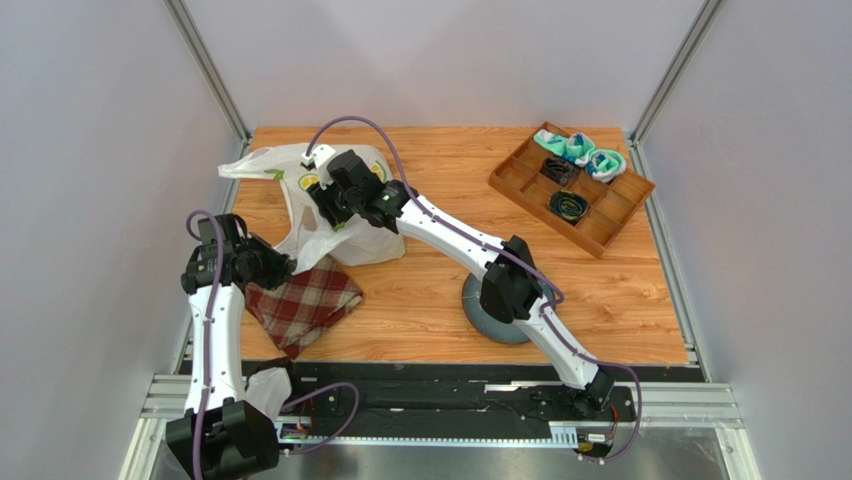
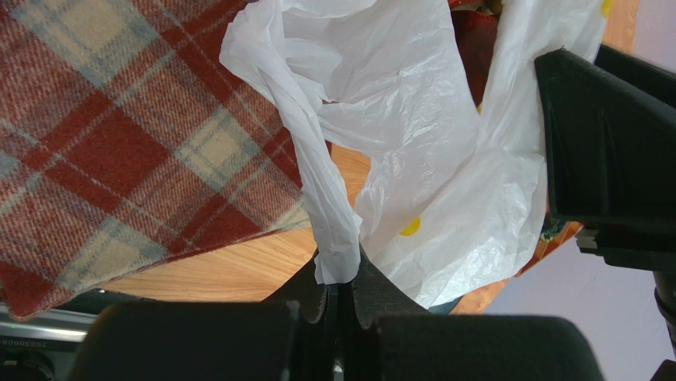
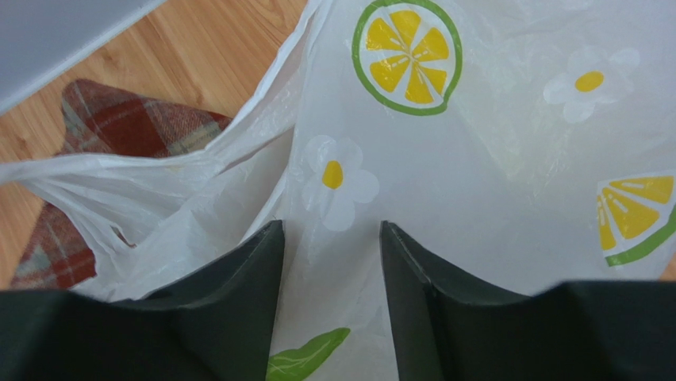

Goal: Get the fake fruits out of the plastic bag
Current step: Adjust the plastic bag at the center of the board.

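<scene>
The white plastic bag (image 1: 372, 243) with lemon and flower prints lies crumpled at the table's back left. My left gripper (image 1: 284, 264) is shut on a twisted strip of the plastic bag (image 2: 412, 119), which it pinches at the left gripper's tips (image 2: 343, 274). My right gripper (image 1: 326, 205) sits on top of the bag. In the right wrist view the right gripper (image 3: 329, 232) has its jaws apart, with smooth printed film of the bag (image 3: 492, 198) between them. The fake fruits are hidden. A dark red patch (image 2: 476, 48) shows in the bag's gap, and I cannot tell what it is.
A red plaid cloth (image 1: 305, 300) lies just in front of the bag, beside the left gripper. A wooden divided tray (image 1: 610, 215) with teal rolled socks (image 1: 582, 150) stands at the back right. A grey disc (image 1: 490, 322) lies under the right arm.
</scene>
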Controlling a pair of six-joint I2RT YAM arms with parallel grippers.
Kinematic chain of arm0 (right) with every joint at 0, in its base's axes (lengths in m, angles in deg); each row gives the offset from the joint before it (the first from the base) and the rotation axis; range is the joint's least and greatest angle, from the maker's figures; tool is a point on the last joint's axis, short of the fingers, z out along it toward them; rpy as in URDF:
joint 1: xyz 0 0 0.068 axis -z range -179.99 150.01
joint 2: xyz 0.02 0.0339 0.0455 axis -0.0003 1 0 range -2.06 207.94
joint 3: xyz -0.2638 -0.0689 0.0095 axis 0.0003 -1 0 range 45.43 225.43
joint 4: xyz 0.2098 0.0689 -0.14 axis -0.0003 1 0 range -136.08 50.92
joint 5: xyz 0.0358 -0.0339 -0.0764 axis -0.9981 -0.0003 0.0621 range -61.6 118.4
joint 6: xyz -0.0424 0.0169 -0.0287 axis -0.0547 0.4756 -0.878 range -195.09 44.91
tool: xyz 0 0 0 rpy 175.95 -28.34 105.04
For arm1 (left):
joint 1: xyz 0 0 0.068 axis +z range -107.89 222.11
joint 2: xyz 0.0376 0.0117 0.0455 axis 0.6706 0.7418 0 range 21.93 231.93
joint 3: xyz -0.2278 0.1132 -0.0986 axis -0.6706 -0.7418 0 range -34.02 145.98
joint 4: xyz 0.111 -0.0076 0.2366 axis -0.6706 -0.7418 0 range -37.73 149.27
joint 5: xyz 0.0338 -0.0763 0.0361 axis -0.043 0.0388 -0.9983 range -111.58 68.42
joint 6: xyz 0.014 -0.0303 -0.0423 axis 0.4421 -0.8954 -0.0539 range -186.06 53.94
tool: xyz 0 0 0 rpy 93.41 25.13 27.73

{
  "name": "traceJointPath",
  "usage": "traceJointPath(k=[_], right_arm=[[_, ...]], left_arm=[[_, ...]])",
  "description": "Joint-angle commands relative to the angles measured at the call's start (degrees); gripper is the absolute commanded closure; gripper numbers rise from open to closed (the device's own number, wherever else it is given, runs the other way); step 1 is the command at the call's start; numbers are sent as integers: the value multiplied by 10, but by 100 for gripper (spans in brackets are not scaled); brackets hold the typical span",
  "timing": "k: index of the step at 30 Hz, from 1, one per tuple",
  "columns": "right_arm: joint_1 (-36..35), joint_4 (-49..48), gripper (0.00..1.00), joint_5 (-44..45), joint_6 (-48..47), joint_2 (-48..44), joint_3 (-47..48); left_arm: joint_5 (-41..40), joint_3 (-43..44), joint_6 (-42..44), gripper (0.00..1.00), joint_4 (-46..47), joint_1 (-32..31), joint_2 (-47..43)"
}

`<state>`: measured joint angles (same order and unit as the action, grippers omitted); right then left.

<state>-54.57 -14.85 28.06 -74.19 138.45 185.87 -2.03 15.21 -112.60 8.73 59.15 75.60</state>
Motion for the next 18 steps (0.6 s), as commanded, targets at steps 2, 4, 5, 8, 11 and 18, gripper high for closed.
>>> traceJointPath(k=[2, 4, 5, 8, 11, 18], right_arm=[[12, 3, 100, 33, -6, -2, 20], [27, 1, 100, 24, -22, -9, 32], [49, -9, 100, 24, -20, -13, 37], [100, -40, 100, 12, -24, -42, 52], [151, -49, 100, -34, -14, -84, 57], [217, -49, 100, -52, 17, -184, -14]], left_arm=[[31, 37, 25, 100, 18, 1, 7], [42, 54, 43, 100, 41, -16, 20], [46, 76, 48, 100, 50, -27, 33], [57, 139, 78, 100, 88, -88, 75], [59, 224, 111, 100, 99, -160, 134], [65, 495, 120, 100, 101, -184, 336]])
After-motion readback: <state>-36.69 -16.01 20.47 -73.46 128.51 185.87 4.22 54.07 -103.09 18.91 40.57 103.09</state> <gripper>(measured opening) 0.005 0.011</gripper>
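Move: The plastic bag's body lies almost straight below the half-open right hand, about 9 cm down and 2 cm to its right; the bag's loose handle is roughly 10 cm farther out and 17 cm left of that hand. From the left hand, already shut on the near edge of the bag's mouth, the bag's body is some 14 cm ahead, 12 cm right and 8 cm lower. The plaid cloth lies nearly straight below the left hand, about 13 cm down. Nearly still at first, the right hand shuts fully and pinches the plastic film beneath it, then draws its pinch right, forward and up, some 12 cm each way, speeding up. The left hand, still gripping its edge, sweeps up and forward about 15 cm each and 9 cm right, out over the bag, its fingers tipping up and swinging clockwise some 30 degrees. ##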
